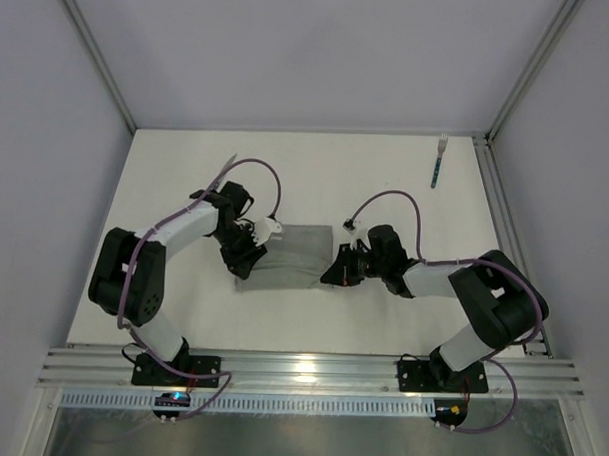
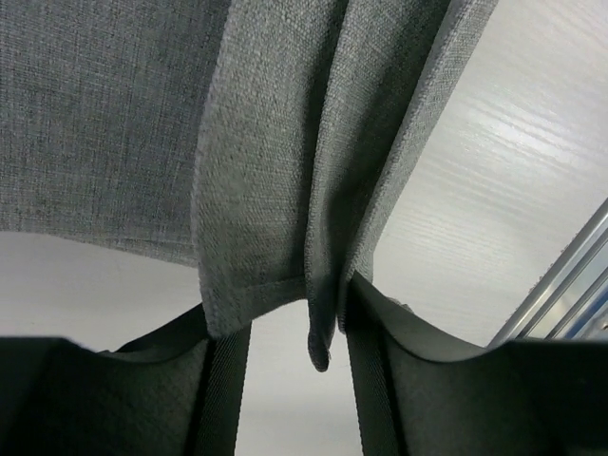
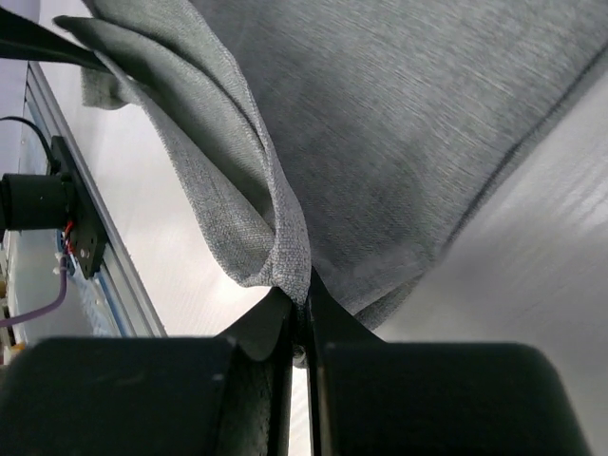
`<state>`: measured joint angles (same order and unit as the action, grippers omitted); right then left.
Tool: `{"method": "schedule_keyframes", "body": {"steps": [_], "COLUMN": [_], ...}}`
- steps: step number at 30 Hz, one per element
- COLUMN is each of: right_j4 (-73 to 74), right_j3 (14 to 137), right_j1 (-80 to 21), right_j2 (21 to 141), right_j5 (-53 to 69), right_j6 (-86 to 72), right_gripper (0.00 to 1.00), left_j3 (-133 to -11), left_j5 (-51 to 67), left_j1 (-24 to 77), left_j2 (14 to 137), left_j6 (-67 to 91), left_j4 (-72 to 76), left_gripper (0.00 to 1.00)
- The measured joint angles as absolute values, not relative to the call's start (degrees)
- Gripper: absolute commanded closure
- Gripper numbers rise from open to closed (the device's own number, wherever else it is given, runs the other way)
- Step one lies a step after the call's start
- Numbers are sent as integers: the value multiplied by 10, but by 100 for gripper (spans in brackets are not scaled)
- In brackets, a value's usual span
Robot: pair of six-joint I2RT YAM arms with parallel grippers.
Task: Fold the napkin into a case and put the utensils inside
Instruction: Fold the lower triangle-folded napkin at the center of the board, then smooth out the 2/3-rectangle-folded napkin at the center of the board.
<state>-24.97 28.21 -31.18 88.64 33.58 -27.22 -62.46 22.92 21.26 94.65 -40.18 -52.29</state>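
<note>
The grey napkin [image 1: 294,256] lies folded into a strip at the table's middle, held between both arms. My left gripper [image 1: 245,258] is at its left end. In the left wrist view that gripper [image 2: 294,380] stands open, and loose folds of the napkin [image 2: 275,171] hang between the jaws with one corner dangling free. My right gripper [image 1: 333,270] is at the right end; in the right wrist view it [image 3: 302,318] is shut on a bunched edge of the napkin [image 3: 408,142]. The fork [image 1: 439,161] lies at the far right. The knife [image 1: 230,165] pokes out behind the left arm.
An aluminium rail [image 1: 309,373] runs along the near edge and holds both arm bases. A frame post [image 1: 491,194] borders the table's right side. White walls close off the back and sides.
</note>
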Motion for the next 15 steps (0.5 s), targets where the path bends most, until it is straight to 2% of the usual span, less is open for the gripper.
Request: {"method": "schedule_keyframes", "body": {"steps": [6, 12, 15], "right_j4": [-261, -265, -265], "right_j3": [298, 300, 300], "right_j1": [-285, -282, -282], "right_j2": [964, 967, 967], "right_j5": [367, 369, 369], "right_j6": [-323, -337, -338], "right_gripper": [97, 97, 97], "left_j3": [-632, -641, -611], "left_j5": [261, 302, 308], "left_j1": [192, 140, 136], "left_j2": [965, 947, 903], "left_j6": [-372, -375, -383], "left_j4": [-496, -503, -507], "left_gripper": [47, 36, 34]}}
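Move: The napkin, lying with its near side lifted, has its middle about 8 cm to the left hand's right, 5 cm farther out and 3 cm lower; its loose left corners are right at that hand, between the parted fingers. From the right hand, which still pinches the near-right end, the napkin's middle is some 9 cm left, 5 cm out and 3 cm lower. The knife lies roughly 22 cm ahead and 9 cm left of the left hand. With its fingers already parted, the left hand opens wider to let the napkin's left corners go, dipping slightly as it eases about 2.5 cm forward over the cloth, then climbing to some 2 cm above its start while drifting left and a little back, its fingertips tilting and turning by roughly 10 degrees. The right hand keeps its pinch on the near-right end and takes it down about 2.5 cm towards the board with a small roll, then holds it there. ##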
